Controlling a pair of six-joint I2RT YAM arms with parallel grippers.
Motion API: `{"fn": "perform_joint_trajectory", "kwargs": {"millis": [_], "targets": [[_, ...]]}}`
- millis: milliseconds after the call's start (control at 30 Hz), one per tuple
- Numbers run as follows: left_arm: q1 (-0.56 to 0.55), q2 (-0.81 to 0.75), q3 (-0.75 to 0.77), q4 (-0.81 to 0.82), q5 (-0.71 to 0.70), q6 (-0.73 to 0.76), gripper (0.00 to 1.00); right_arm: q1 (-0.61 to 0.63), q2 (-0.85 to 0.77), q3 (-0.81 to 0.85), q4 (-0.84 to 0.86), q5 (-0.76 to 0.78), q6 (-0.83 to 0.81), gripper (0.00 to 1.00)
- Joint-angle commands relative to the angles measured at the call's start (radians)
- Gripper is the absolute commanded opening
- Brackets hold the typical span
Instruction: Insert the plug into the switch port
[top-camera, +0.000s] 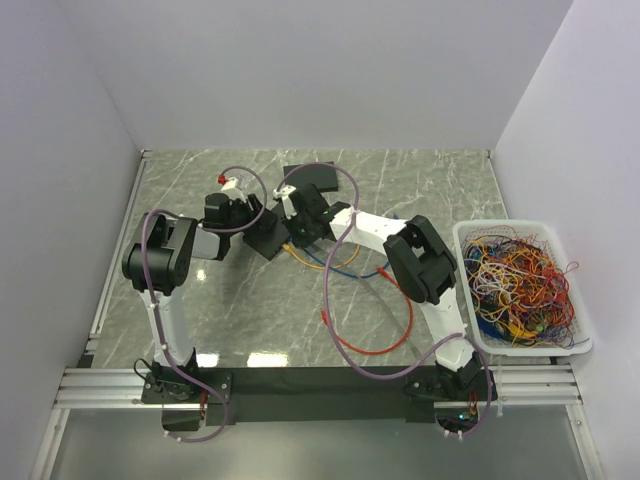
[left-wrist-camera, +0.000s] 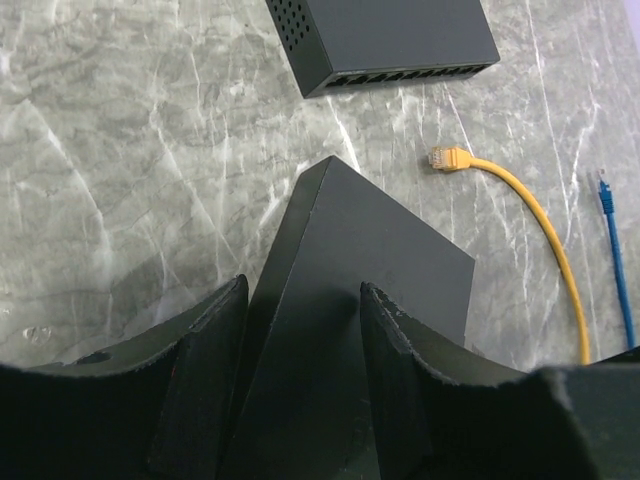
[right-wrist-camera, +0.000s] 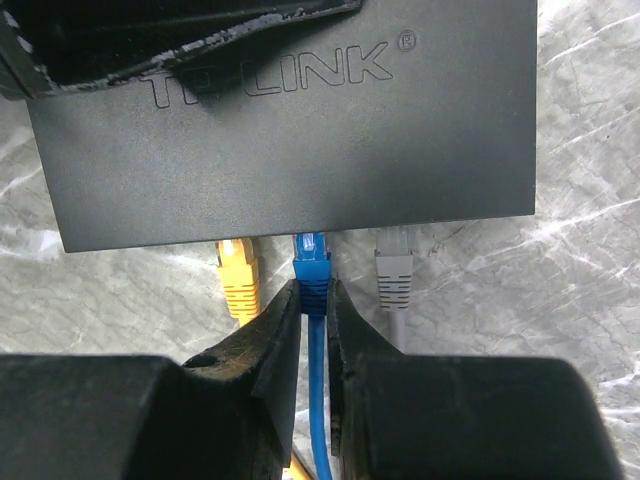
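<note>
A black TP-LINK switch (right-wrist-camera: 300, 140) lies between the two arms, seen from above as a black box (top-camera: 268, 238). My left gripper (left-wrist-camera: 302, 290) is shut on the switch (left-wrist-camera: 380, 260), one finger on each broad face. My right gripper (right-wrist-camera: 314, 288) is shut on the boot of a blue plug (right-wrist-camera: 312, 262). The plug's clear tip meets the switch's front edge, between a yellow plug (right-wrist-camera: 238, 275) and a grey plug (right-wrist-camera: 395, 270). How deep the blue plug sits is hidden. From above, the right gripper (top-camera: 300, 228) is just right of the switch.
A second black switch (left-wrist-camera: 390, 40) lies behind, at the back of the table (top-camera: 310, 175). A loose yellow plug (left-wrist-camera: 445, 158) and a blue cable end (left-wrist-camera: 603, 185) lie on the marble. A white basket (top-camera: 462, 240) of tangled cables stands at the right. A red cable (top-camera: 395, 340) loops in front.
</note>
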Motion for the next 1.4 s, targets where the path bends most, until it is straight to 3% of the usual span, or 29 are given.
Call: {"fn": "perform_joint_trajectory", "kwargs": {"millis": [0, 133, 267, 367, 567, 700, 867, 1067, 1200, 1367], "targets": [[-0.169, 0.062, -0.045, -0.214, 0.228, -0.079, 0.54, 0.037, 0.002, 0.152, 0.526, -0.147, 0.050, 0.00], [-0.167, 0.046, -0.039, -0.242, 0.150, -0.085, 0.54, 0.038, 0.013, 0.166, 0.500, -0.149, 0.057, 0.00], [-0.152, 0.014, -0.002, -0.346, 0.006, -0.134, 0.54, 0.037, -0.021, 0.080, 0.503, -0.118, 0.068, 0.01], [-0.140, 0.008, 0.062, -0.431, -0.112, -0.148, 0.54, 0.037, -0.094, -0.072, 0.535, -0.101, 0.080, 0.22], [-0.078, 0.019, 0.162, -0.564, -0.195, -0.149, 0.54, 0.038, -0.197, -0.251, 0.574, -0.069, 0.100, 0.47], [0.011, 0.023, 0.211, -0.555, -0.145, -0.177, 0.55, 0.041, -0.269, -0.353, 0.598, -0.045, 0.114, 0.51], [0.035, 0.003, 0.307, -0.650, -0.228, -0.169, 0.56, 0.043, -0.366, -0.451, 0.607, -0.020, 0.132, 0.53], [0.051, -0.151, 0.308, -0.742, -0.411, -0.136, 0.57, 0.035, -0.359, -0.372, 0.493, 0.098, 0.149, 0.55], [0.048, -0.332, 0.115, -0.736, -0.467, -0.134, 0.57, 0.002, -0.245, -0.166, 0.257, 0.144, 0.146, 0.55], [0.002, -0.549, -0.079, -0.719, -0.482, -0.169, 0.57, -0.101, -0.162, -0.028, 0.164, 0.091, 0.244, 0.56]]}}
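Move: The right hand has the blue plug in its fingers, at a port only about 1 cm ahead and 1 cm left; the switch's middle is some 3 cm ahead and 6 left. The yellow plug sits about 2 cm back and 2 left of this hand, the gray plug 2 ahead and 2 right. From the left hand, at the switch's rear edge, the switch's middle lies roughly 4 cm back, 3 right and 1 below. The right fingers keep their pinch on the blue plug briefly, then open and let go; that hand lifts about 10 cm, easing slightly back before swinging forward over the table, its fingers tilting up some 20 degrees. The left hand comes off the switch's rear edge, first creeping forward and tipping down, then pulling away left, back and up while turning counter-clockwise. ##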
